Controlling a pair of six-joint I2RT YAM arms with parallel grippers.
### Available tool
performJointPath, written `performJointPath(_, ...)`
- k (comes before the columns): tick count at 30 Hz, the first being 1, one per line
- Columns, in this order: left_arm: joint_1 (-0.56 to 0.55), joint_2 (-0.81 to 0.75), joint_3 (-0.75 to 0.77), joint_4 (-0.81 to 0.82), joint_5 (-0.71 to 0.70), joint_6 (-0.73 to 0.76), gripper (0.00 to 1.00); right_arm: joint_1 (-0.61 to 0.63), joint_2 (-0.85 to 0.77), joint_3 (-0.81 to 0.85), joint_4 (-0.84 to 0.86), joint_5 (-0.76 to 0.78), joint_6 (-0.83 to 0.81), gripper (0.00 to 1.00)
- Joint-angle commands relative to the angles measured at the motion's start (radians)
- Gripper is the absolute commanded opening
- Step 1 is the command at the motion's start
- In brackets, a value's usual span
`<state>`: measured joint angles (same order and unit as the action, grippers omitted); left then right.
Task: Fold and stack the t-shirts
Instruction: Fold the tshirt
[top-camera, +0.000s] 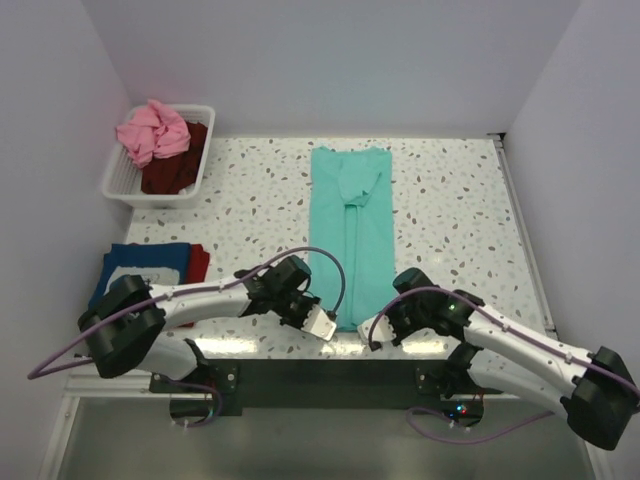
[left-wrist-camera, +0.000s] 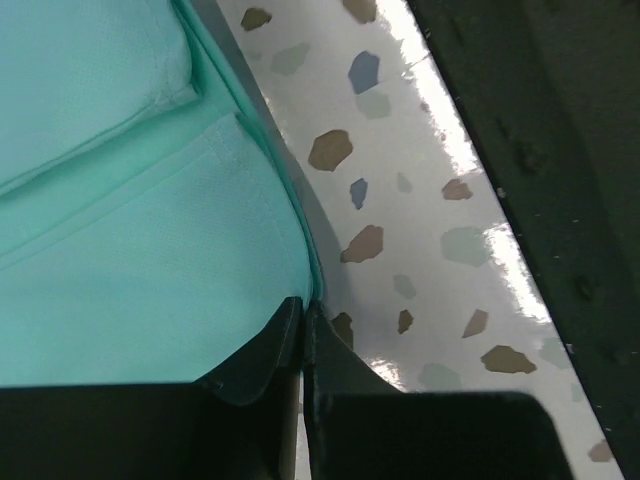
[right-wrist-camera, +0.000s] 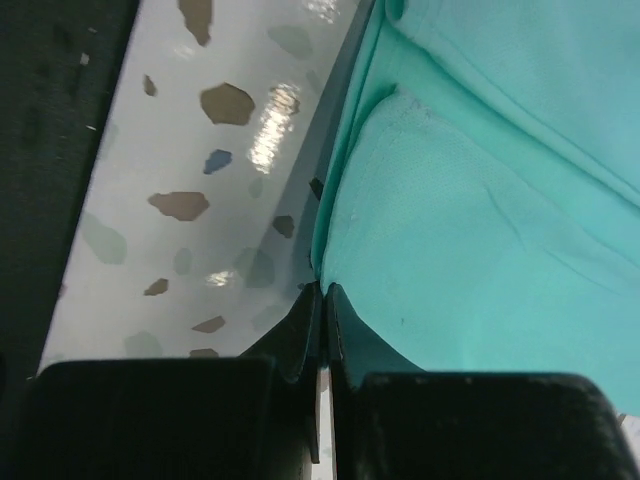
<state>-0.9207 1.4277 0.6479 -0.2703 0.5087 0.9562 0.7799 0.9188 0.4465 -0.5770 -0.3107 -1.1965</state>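
Note:
A teal-green t-shirt lies in the middle of the table as a long narrow strip, collar at the far end and hem at the near edge. My left gripper sits at the hem's near-left corner. In the left wrist view its jaws are pressed together with the teal cloth edge pinched at the tips. My right gripper is at the near-right corner, and its jaws are likewise shut on the teal cloth edge.
A white slatted basket at the far left holds a pink t-shirt and a dark maroon one. A folded blue t-shirt lies on a red one at the left. The table's dark front edge runs just on the near side of both grippers.

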Motion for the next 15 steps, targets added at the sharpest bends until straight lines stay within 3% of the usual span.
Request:
performJointPath(1, -0.038, -0.098, 0.006, -0.084, 0.073, -0.040, 0.00, 0.056, -0.070, 0.027, -0.127, -0.037, 0.076, 0.00)
performJointPath(8, -0.047, -0.190, 0.108, -0.185, 0.103, -0.109, 0.00, 0.081, -0.097, 0.180, -0.242, -0.042, 0.135, 0.00)
performJointPath(15, 0.103, -0.184, 0.243, -0.288, 0.151, -0.057, 0.00, 0.078, -0.112, 0.276, -0.299, -0.013, 0.140, 0.00)
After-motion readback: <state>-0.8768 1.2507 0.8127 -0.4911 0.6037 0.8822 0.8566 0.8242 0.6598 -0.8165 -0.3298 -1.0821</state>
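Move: Both closed hands already pinch the near corners of the long, narrow turquoise t-shirt. From the left hand, the shirt's far end is about 40 cm ahead and 12 cm right, a couple of centimetres lower. The folded t-shirt pile is roughly 9 cm ahead and 36 cm left. From the right hand, that far end is some 41 cm ahead, 10 cm left and 3 cm lower. Both hands keep their pinch, lifting the near end 7 to 9 cm after first tugging back about 3 cm. ##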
